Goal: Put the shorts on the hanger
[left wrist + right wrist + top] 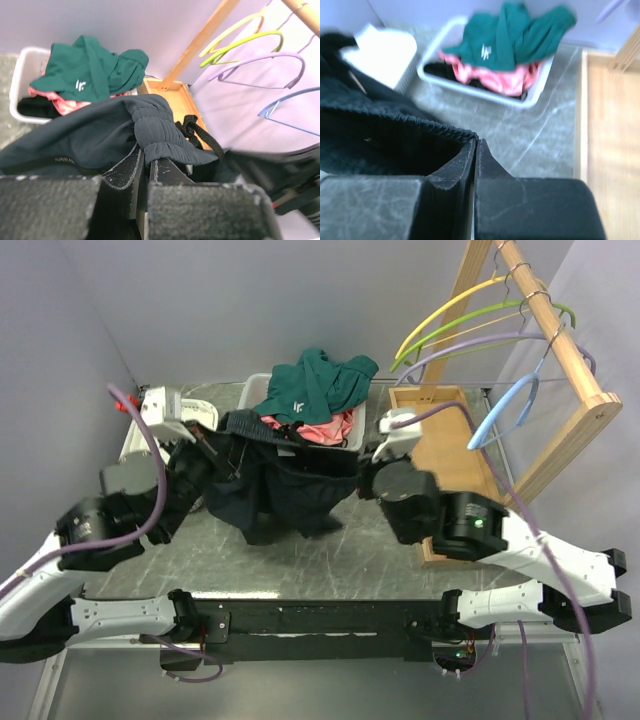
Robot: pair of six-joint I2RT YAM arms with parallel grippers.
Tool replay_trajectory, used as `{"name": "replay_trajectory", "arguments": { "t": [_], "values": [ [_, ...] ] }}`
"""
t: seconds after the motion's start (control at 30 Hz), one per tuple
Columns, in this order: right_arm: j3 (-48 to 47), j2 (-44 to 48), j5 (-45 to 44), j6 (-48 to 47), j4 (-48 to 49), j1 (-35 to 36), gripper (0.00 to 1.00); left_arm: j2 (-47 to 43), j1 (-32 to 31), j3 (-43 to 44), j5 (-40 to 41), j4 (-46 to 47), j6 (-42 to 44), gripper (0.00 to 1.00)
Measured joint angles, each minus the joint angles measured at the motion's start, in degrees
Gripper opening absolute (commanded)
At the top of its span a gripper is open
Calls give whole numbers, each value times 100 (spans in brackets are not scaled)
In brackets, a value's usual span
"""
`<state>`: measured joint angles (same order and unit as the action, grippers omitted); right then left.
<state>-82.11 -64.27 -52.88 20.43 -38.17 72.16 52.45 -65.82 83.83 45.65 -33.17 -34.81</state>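
The dark shorts [285,485] hang spread between my two grippers above the table, in front of the basket. My left gripper [220,432] is shut on the ribbed waistband [160,130] at its left end, and a black drawstring [202,135] trails beside it. On the waistband's right end, my right gripper [368,455] is shut, pinching the gathered edge [445,131] at its tips [476,142]. The light-blue hanger [505,410] hangs by its wire hook from the wooden rack at the right, apart from both grippers. It also shows at the right edge of the left wrist view as the hanger [292,97].
A white basket [255,390] behind the shorts holds a teal garment [320,385] and a pink one [325,428]. The wooden rack [560,350] carries yellow, green and lavender hangers [470,345]. Its wooden base tray [450,455] lies by my right arm.
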Motion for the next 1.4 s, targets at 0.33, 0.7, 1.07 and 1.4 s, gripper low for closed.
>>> {"name": "replay_trajectory", "arguments": {
  "t": [0.33, 0.7, 1.07, 1.4],
  "values": [
    [-391, 162, 31, -483, 254, -122, 0, 544, 1495, -4, -1631, -610, 192, 6],
    [3499, 111, 1189, 1198, 1403, -439, 9, 651, 3191, -4166, -4393, 918, -713, 53],
    [4118, -22, 1268, 1482, 2712, -503, 63, 282, 3206, -3421, -4531, 1106, -643, 83],
    [4494, 271, 662, 933, 3788, 706, 71, 114, 3211, -2975, -4297, 796, -385, 89]
  ]
}}
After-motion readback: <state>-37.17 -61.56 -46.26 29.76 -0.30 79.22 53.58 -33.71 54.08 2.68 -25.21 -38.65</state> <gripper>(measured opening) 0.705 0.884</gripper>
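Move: I hold the dark shorts up by the waistband in both hands, and they are going to the clear table: about 7 cm to the right of my left hand and 43 cm below it, level with it front to back. From my right hand that spot is some 11 cm to the left and 35 cm down. The grey basket stands about 23 cm beyond it. The white-cloth basket is roughly 24 cm left and 17 cm ahead of my left hand; the wooden tray is 27 cm right and 13 cm ahead of my right. With the waistband still pinched in both hands, I lift a little, the right about 6 cm, then swing the shorts down fast to lay them out. My left drops some 34 cm, reaching slightly forward, and my right about 30 cm, both tipping downward. At the bottom both fingers open and let go; my left then climbs some 11 cm, while my right draws left and back over the cloth. ##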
